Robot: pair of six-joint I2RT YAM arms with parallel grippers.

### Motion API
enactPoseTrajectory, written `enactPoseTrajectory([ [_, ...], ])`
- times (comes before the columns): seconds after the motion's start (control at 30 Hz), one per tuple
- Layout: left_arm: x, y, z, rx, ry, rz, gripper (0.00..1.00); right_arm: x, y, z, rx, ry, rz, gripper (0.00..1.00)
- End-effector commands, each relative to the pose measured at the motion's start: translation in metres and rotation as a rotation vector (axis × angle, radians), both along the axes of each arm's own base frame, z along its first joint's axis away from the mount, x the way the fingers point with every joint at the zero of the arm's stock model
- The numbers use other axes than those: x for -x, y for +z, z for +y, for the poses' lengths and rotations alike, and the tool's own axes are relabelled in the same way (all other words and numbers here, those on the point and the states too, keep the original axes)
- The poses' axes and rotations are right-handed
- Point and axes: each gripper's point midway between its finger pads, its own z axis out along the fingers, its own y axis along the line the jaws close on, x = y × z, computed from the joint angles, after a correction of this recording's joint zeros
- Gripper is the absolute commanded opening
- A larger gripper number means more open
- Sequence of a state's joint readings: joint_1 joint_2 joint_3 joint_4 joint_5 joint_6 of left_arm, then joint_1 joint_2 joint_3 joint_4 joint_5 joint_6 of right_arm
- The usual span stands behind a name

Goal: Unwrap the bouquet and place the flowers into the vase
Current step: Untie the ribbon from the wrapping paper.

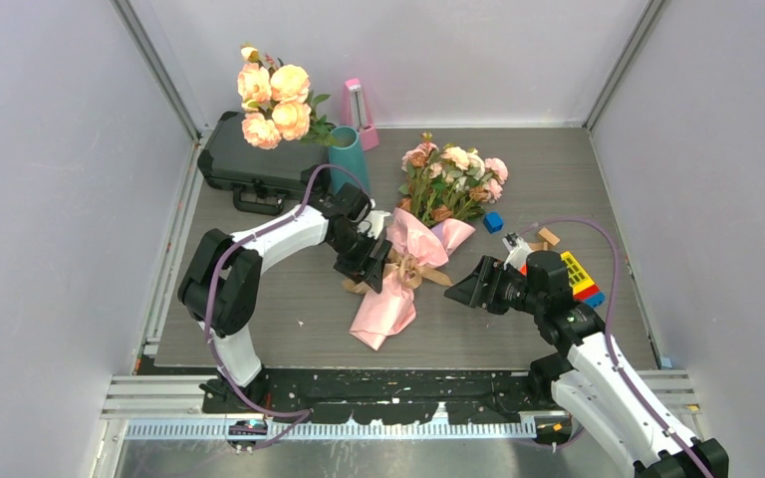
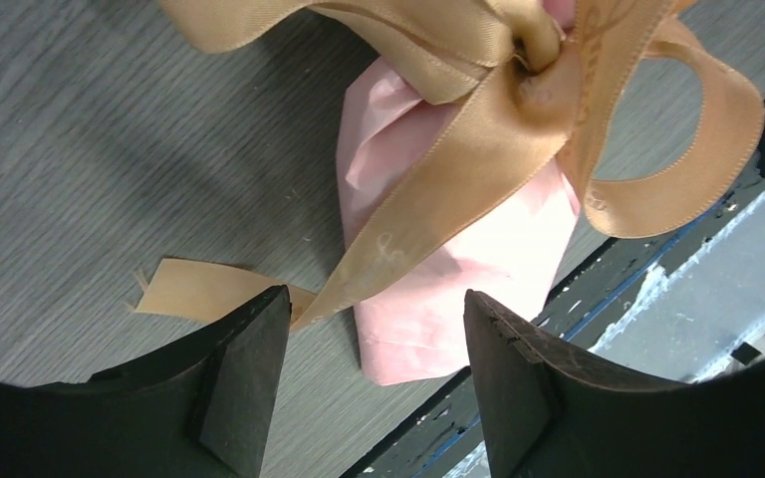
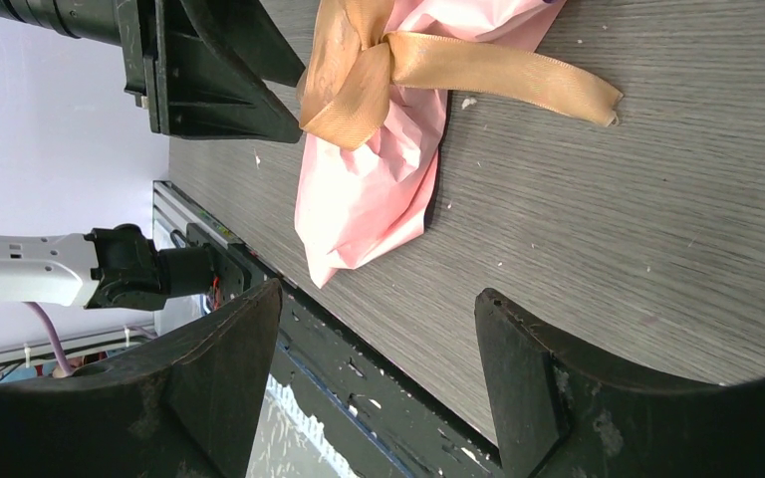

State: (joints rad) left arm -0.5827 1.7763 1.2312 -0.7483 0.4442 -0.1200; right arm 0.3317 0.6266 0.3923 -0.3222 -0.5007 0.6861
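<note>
The bouquet (image 1: 413, 254) lies on the table, wrapped in pink paper (image 2: 448, 299) and tied with a tan ribbon bow (image 2: 548, 80). Its flowers (image 1: 453, 179), small pink, cream and brown roses, point toward the back. The teal vase (image 1: 346, 154) stands upright at the back left. My left gripper (image 1: 371, 271) hovers open just left of the bow, one ribbon tail (image 2: 199, 289) near its left finger, nothing clamped. My right gripper (image 1: 470, 284) is open to the right of the wrap, apart from it; in its wrist view the bow (image 3: 354, 75) and paper (image 3: 369, 189) lie ahead.
A black case (image 1: 254, 159) with big peach-orange roses (image 1: 274, 100) sits at the back left. A pink metronome-shaped object (image 1: 359, 110) stands behind the vase. A blue block (image 1: 493, 221) and coloured bricks (image 1: 578, 279) lie right. The table's front edge (image 3: 379, 339) is close.
</note>
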Motion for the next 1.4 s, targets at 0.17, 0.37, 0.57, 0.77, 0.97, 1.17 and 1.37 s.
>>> enactPoseTrajectory([
  [0.17,0.006,0.016,-0.015,0.101,-0.026,0.02,0.57,-0.002,0.007,0.004,-0.024,0.015,-0.029,0.76],
  [0.37,0.006,0.02,-0.008,0.081,-0.027,-0.011,0.5,-0.002,0.005,0.003,-0.02,0.011,-0.023,0.76],
  [0.57,0.007,0.014,-0.009,0.071,-0.028,0.019,0.39,-0.004,0.005,0.004,-0.019,0.014,-0.02,0.76],
  [0.77,0.009,0.016,-0.011,0.087,-0.029,0.027,0.34,-0.004,0.002,0.004,-0.018,0.011,-0.014,0.76],
  [0.97,0.014,0.013,-0.016,0.109,-0.036,0.076,0.34,-0.003,0.002,0.004,-0.018,0.014,-0.009,0.76],
  [1.17,0.017,0.008,-0.017,0.113,-0.032,0.104,0.34,-0.003,0.001,0.004,-0.016,0.016,-0.006,0.76],
  [1.37,0.019,0.003,-0.019,0.11,-0.027,0.134,0.33,-0.004,-0.001,0.005,-0.014,0.02,0.0,0.76],
])
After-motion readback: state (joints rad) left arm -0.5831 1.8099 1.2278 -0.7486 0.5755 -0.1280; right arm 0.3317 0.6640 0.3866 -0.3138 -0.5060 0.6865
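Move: The ribbon's near-side loose tail runs close under the left hand's open fingers: its nearest stretch is about 1 cm ahead, 1 cm left and 3 cm below. The ribbon knot is some 5 cm to that hand's right, 3 cm farther out and 2 cm below, and the lower end of the pink wrapping is about 6 cm back, 1 cm right and 4 cm below. From the right hand, the tail is roughly 15 cm left, level fore and aft, 9 cm lower. The left hand narrows its wide-open fingers to about half their gap around the ribbon's loose tail without shutting on it, easing barely 1 cm back and to the right with a slight rise as they close. It then goes on back towards the robot and right, about 2 cm in all, swinging the fingertips some 5 to 10 degrees that same way and sinking to its starting height, with the tail strand running down between the half-open fingers. ##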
